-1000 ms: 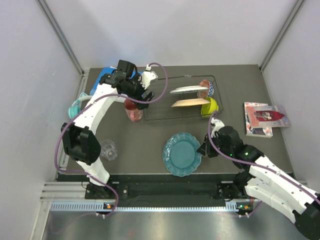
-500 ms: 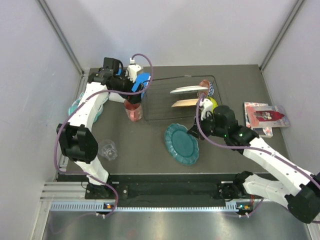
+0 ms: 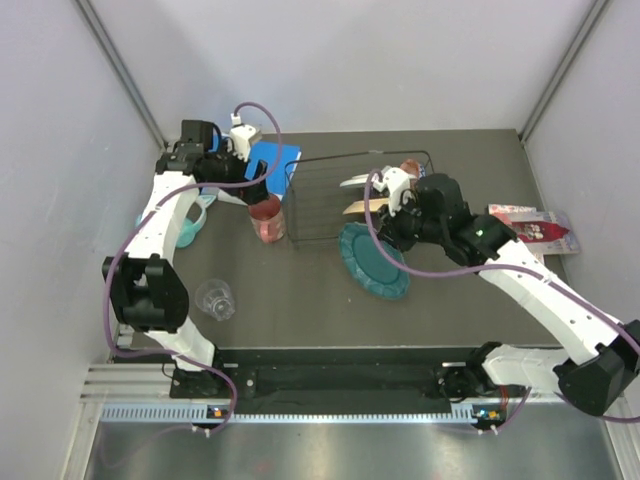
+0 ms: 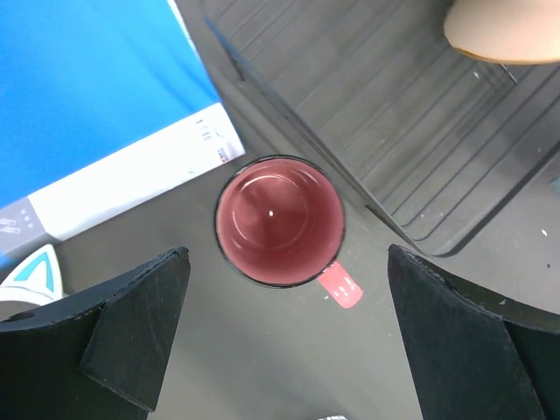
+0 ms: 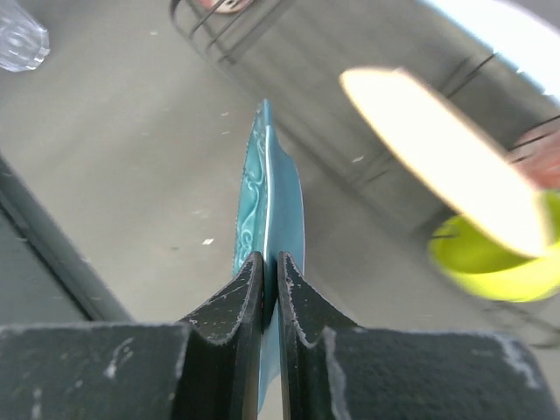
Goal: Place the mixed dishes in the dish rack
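My right gripper (image 3: 393,228) (image 5: 270,258) is shut on the rim of the teal scalloped plate (image 3: 372,260) (image 5: 273,188), which it holds tilted on edge off the table, just in front of the dish rack (image 3: 330,200) (image 5: 289,52). In the rack stand the white plate (image 3: 358,182), the peach plate (image 5: 437,149), the lime bowl (image 5: 499,254) and the red patterned bowl (image 3: 408,167). The red mug (image 3: 266,219) (image 4: 280,219) stands upright left of the rack. Above it hangs my left gripper (image 3: 252,187) (image 4: 287,255), open and holding nothing. The clear glass (image 3: 215,298) stands near the front left.
A blue book (image 3: 272,158) (image 4: 87,105) lies behind the mug, beside the rack's left end. Teal headphones (image 3: 190,218) sit at the left edge under the left arm. Another book (image 3: 530,228) lies at the far right.
My right gripper has lifted the teal plate off the table, tipped it onto its edge and carried it back toward the rack. The left arm drew back to the left.
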Available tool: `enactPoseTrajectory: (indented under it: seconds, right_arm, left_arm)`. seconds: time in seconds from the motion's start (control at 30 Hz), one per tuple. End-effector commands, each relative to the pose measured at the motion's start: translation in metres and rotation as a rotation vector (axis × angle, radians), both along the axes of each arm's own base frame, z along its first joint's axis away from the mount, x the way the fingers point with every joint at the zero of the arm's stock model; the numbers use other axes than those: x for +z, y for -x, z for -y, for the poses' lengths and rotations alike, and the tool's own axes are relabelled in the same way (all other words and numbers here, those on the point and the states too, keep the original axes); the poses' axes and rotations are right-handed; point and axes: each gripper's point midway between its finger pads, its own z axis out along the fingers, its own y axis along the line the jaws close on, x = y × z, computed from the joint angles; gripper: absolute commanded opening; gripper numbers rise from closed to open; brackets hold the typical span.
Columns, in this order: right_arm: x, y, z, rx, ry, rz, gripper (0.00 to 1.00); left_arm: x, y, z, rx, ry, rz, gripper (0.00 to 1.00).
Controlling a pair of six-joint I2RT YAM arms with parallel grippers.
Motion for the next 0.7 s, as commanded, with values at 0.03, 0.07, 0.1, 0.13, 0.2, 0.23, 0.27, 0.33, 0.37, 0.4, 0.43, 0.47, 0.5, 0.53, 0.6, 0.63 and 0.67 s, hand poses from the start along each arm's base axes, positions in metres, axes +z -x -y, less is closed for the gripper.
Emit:
enactPoseTrajectory:
  seconds: [0.03, 0.07, 0.1, 0.13, 0.2, 0.23, 0.27, 0.33, 0.37, 0.4, 0.43, 0.47, 0.5, 0.53, 0.6, 0.63, 0.67]
  right_arm:
    - [0.081, -0.018, -0.008, 0.037, 0.087, 0.299, 0.0]
    - [0.078, -0.02, -0.005, 0.022, 0.13, 0.303, 0.0]
    - [0.073, -0.024, -0.005, 0.026, 0.177, 0.314, 0.0]
    - [0.078, -0.027, -0.002, 0.006, 0.208, 0.34, 0.0]
    - [0.076, -0.03, -0.003, 0.02, 0.287, 0.374, 0.0]
    - [0.088, -0.035, 0.003, -0.019, 0.315, 0.416, 0.0]
    - [0.092, -0.035, 0.002, -0.017, 0.338, 0.439, 0.0]
    - [0.108, -0.04, 0.008, -0.032, 0.403, 0.501, 0.0]
    - [0.114, -0.04, 0.01, -0.041, 0.422, 0.524, 0.0]
    - [0.123, -0.043, 0.011, -0.04, 0.455, 0.559, 0.0]
    - [0.13, -0.043, 0.013, -0.059, 0.482, 0.592, 0.0]
    - [0.135, -0.043, 0.014, -0.064, 0.491, 0.612, 0.0]
    - [0.144, -0.044, 0.014, -0.062, 0.503, 0.64, 0.0]
    - [0.148, -0.044, 0.013, -0.073, 0.516, 0.653, 0.0]
    - [0.155, -0.044, 0.01, -0.069, 0.534, 0.678, 0.0]
    - [0.159, -0.042, 0.008, -0.081, 0.544, 0.699, 0.0]
    - [0.161, -0.043, 0.008, -0.075, 0.573, 0.722, 0.0]
  left_arm:
    - [0.018, -0.004, 0.001, 0.01, 0.07, 0.055, 0.99]
    - [0.016, -0.005, 0.0, 0.012, 0.073, 0.053, 0.99]
    - [0.014, -0.004, 0.001, 0.012, 0.077, 0.047, 0.99]
    - [0.014, -0.003, 0.001, 0.011, 0.08, 0.046, 0.99]
    - [0.012, -0.003, 0.002, 0.01, 0.085, 0.038, 0.99]
    - [0.011, -0.003, 0.002, 0.013, 0.086, 0.037, 0.99]
    - [0.012, -0.003, 0.002, 0.012, 0.089, 0.039, 0.99]
    - [0.008, -0.003, 0.002, 0.016, 0.092, 0.029, 0.99]
    - [0.007, -0.003, 0.002, 0.015, 0.095, 0.028, 0.99]
    - [0.004, -0.003, 0.002, 0.017, 0.094, 0.021, 0.99]
    - [0.004, -0.004, 0.002, 0.019, 0.096, 0.022, 0.99]
    - [0.002, -0.003, 0.002, 0.021, 0.1, 0.015, 0.99]
    - [0.002, -0.003, 0.002, 0.02, 0.104, 0.014, 0.99]
    - [0.0, -0.003, 0.003, 0.021, 0.106, 0.009, 0.99]
    - [-0.001, -0.002, 0.003, 0.019, 0.111, 0.005, 0.99]
    - [-0.001, -0.002, 0.002, 0.022, 0.109, 0.005, 0.99]
    - [-0.002, -0.001, 0.002, 0.021, 0.109, 0.004, 0.99]
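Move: The right hand grips the teal plate by its rim. The rack space for it, just in front of the beige plate, lies about 11 cm ahead, 3 cm left and 13 cm below. The beige plate stands some 14 cm ahead and 4 cm left, the yellow bowl about 14 cm ahead and 5 cm right, both well below the hand. From the left hand, that rack space lies about 30 cm right, 4 cm back and 10 cm below. Keeping its pinch on the teal plate's rim, the right hand climbs about 8 cm, with a brief check midway, and edges some 3 cm forward as it brings the plate up before the rack's near side. Meanwhile the wrist rolls about 40 degrees, counter-clockwise as seen from behind the hand, and the fingers swing from pointing left-forward to pointing mostly forward, still angled down. ##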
